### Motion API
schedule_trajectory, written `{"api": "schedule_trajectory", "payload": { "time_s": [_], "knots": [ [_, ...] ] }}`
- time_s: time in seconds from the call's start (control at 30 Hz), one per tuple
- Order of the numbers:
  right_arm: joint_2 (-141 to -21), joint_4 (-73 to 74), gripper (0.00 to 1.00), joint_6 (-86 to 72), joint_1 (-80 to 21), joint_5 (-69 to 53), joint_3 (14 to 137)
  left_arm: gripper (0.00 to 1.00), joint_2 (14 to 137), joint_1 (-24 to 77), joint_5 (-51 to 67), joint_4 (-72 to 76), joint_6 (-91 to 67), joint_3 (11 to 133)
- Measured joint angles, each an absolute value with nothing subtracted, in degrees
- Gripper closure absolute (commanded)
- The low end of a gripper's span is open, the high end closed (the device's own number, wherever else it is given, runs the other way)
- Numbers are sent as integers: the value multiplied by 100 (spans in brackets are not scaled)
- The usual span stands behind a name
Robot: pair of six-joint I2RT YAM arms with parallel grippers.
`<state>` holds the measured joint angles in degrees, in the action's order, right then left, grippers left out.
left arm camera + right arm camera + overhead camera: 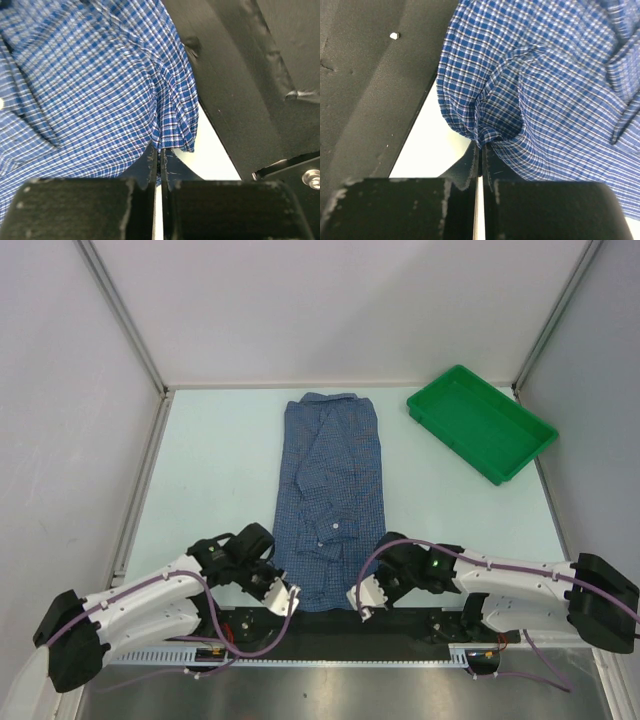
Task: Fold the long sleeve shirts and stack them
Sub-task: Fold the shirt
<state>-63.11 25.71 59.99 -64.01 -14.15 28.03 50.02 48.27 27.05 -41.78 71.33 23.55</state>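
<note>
The long sleeve shirt [330, 490] is blue with a fine white check. It lies lengthwise in the middle of the table, collar at the far end and sleeves folded in over the body. My left gripper [290, 598] is at the near left corner of the hem, and in the left wrist view it [160, 152] is shut on a pinch of the shirt's [90, 90] edge. At the near right corner my right gripper [362, 602] is likewise shut [481, 147] on a bunched bit of the shirt's [545, 90] hem.
A green plastic tray [480, 422] sits at the far right, angled towards the corner. A black strip [400, 625] runs along the near table edge just in front of the hem. White walls and metal posts close in the table on three sides.
</note>
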Motion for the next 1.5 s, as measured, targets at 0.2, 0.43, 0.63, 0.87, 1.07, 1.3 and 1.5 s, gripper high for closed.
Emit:
{"api": "schedule_trajectory", "payload": {
  "time_s": [0.2,0.43,0.63,0.87,1.07,1.3,1.5],
  "knots": [
    [-6187,2740,100,5981,-6154,-1444,3028,100,4921,4827,2869,-4300,7046,2630],
    [-6357,2893,100,5935,-5553,-1594,3774,100,5426,4313,3236,-4495,7072,3155],
    [-7166,2978,100,6040,-4451,-1962,4928,100,6879,3122,3671,-4619,7107,4755],
    [-8934,3022,100,6390,-2963,-2556,6753,100,8833,2265,3913,-4554,6982,6718],
    [-10512,3063,100,6549,-2276,-2838,8219,100,10492,1754,3894,-4460,6632,8305],
    [-11968,3094,100,6549,-1909,-2895,9572,100,11714,1404,3588,-4287,6165,9284],
    [-12234,3273,100,6626,-1835,-2895,9765,97,12040,1387,3358,-4128,5861,9465]
  ]
}}
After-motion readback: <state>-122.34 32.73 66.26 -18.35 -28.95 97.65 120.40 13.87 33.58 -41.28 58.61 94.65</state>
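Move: Each of my hands pinches a bottom-hem corner of the shirt just above the table. The shirt's collar, where this end is headed, lies about 50 cm straight out from my left hand and 11 cm to its right; from my right hand it is some 50 cm ahead and 9 cm left. The folded-in cuffs lie roughly 17 cm ahead of my left hand and 10 cm to its right. The green bin is about 44 cm ahead of my right hand, 31 cm to its right. Keeping both hem corners pinched, I lift them and swing both arms forward together, over the folded-in cuffs towards the collar, some 36 to 39 cm in a low arc that peaks around 10 cm up and then sinks. On the way my left wrist turns about 40 degrees counter-clockwise and my right about 30 clockwise; both hands slow down over the chest, still gripping. ##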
